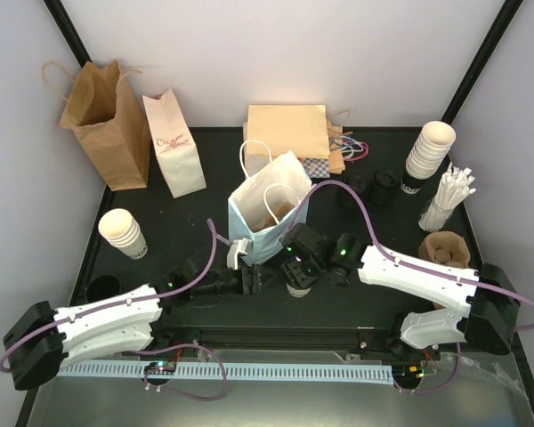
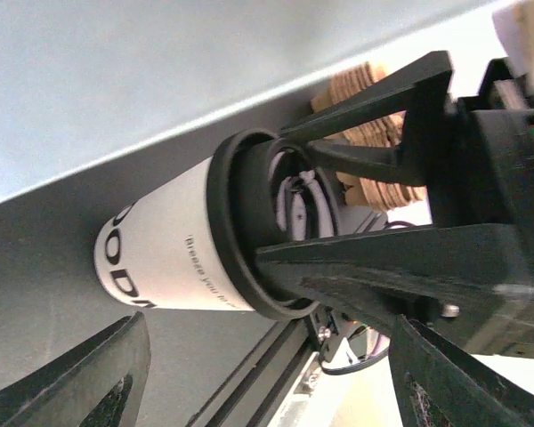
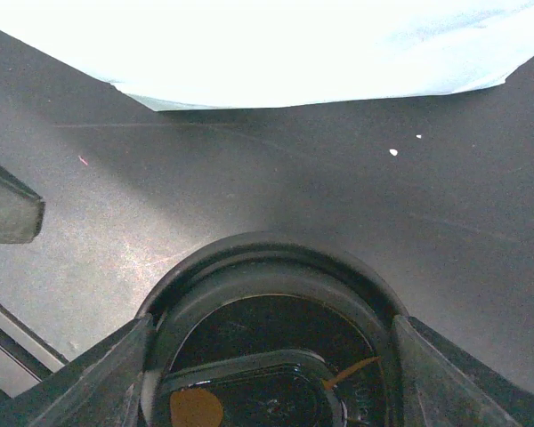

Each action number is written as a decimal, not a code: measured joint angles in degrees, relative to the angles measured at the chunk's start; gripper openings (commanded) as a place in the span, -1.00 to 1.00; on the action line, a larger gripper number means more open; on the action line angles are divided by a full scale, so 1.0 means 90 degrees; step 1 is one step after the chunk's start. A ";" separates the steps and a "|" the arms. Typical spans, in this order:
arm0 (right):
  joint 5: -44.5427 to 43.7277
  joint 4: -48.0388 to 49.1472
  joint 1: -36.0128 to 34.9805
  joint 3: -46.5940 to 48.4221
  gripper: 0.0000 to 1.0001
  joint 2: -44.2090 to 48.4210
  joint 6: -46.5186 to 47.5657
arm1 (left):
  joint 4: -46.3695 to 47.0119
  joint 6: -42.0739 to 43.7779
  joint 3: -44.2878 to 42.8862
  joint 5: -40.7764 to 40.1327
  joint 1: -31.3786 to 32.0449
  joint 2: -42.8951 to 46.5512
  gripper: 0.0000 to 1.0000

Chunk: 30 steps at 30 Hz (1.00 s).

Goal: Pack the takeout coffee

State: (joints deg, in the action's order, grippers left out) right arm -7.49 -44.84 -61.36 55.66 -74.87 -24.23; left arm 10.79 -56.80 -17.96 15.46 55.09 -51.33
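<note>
The takeout coffee (image 1: 300, 285), a white paper cup with dark print and a black lid, stands on the black table just in front of an open light blue paper bag (image 1: 269, 212). My right gripper (image 1: 303, 267) comes down on it from above. In the right wrist view its fingers (image 3: 116, 374) press both sides of the lid (image 3: 267, 329). The left wrist view shows the cup (image 2: 173, 258) with the right gripper's black fingers on the lid rim. My left gripper (image 1: 258, 281) sits level just left of the cup. Its jaws are wide apart and the cup lies beyond its fingertips (image 2: 89, 382).
At the back left stand a brown bag (image 1: 102, 120) and a white printed bag (image 1: 173, 147). Flat brown bags (image 1: 289, 132) lie behind the open bag. Bare cup stacks (image 1: 432, 151) (image 1: 123, 233), black lids (image 1: 378, 187), straws (image 1: 449, 197) and cardboard sleeves (image 1: 445, 249) line the sides.
</note>
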 measured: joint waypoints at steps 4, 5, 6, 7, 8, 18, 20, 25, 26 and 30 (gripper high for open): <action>0.0005 0.0005 -0.0007 0.0000 0.33 0.0000 0.0005 | -0.0197 0.0002 -0.0109 -0.0061 0.0019 0.0308 0.53; 0.0002 0.0002 -0.0007 0.0000 0.33 0.0000 0.0005 | -0.0260 0.0005 -0.0124 -0.0100 0.0019 0.0391 0.53; 0.0000 0.0002 -0.0007 0.0002 0.33 0.0000 0.0005 | -0.0345 0.0007 -0.0141 -0.0158 0.0022 0.0486 0.54; -0.0002 0.0000 -0.0007 0.0002 0.33 0.0000 0.0005 | -0.0464 0.0007 -0.0155 -0.0248 0.0022 0.0605 0.54; -0.0007 0.0000 -0.0007 0.0002 0.33 -0.0002 0.0005 | -0.0568 0.0007 -0.0160 -0.0323 0.0024 0.0714 0.54; -0.0056 -0.0007 -0.0032 0.0012 0.33 -0.0010 -0.0027 | -0.1797 -0.0085 -0.0010 -0.1222 0.0046 0.1212 0.51; -0.0061 -0.0005 -0.0032 0.0017 0.33 -0.0019 -0.0036 | -0.1821 -0.0100 0.0153 -0.1287 0.0058 0.1168 0.52; -0.0066 -0.0007 -0.0036 0.0019 0.33 -0.0019 -0.0039 | -0.1863 -0.0085 0.0376 -0.1535 0.0058 0.0767 0.56; -0.0066 -0.0007 -0.0036 0.0019 0.33 -0.0019 -0.0041 | -0.1855 -0.0073 0.0381 -0.1579 0.0056 0.0658 0.55; -0.0070 -0.0002 -0.0036 0.0024 0.32 -0.0039 -0.0039 | -0.1710 -0.0039 0.0381 -0.1829 0.0056 0.0119 0.55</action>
State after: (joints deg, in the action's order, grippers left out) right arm -8.12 -44.86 -61.69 55.88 -75.22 -24.58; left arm -4.60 -57.14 -14.52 -0.99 55.59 -50.26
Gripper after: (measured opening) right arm 0.704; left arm 0.776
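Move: The coffee cup stands about 10 cm to the right of my left hand, some 3 cm farther out, its middle roughly 8 cm below. Its black lid, in the same direction, is only about 3 cm lower than that hand. My right hand is already on the lid, with the cup's middle some 5 cm beneath it and 1 cm ahead. The light-blue bag stands about 11 cm beyond the cup and 6 cm to its left. I lift my open left hand about 2 cm, then draw it some 6 cm left, away from the cup and lid, and sink it roughly 10 cm from that height in front of the blue bag. Its fingers tip about 20 degrees more downward and swing a little forward. My right hand stays still, keeping its grip on the lid. ##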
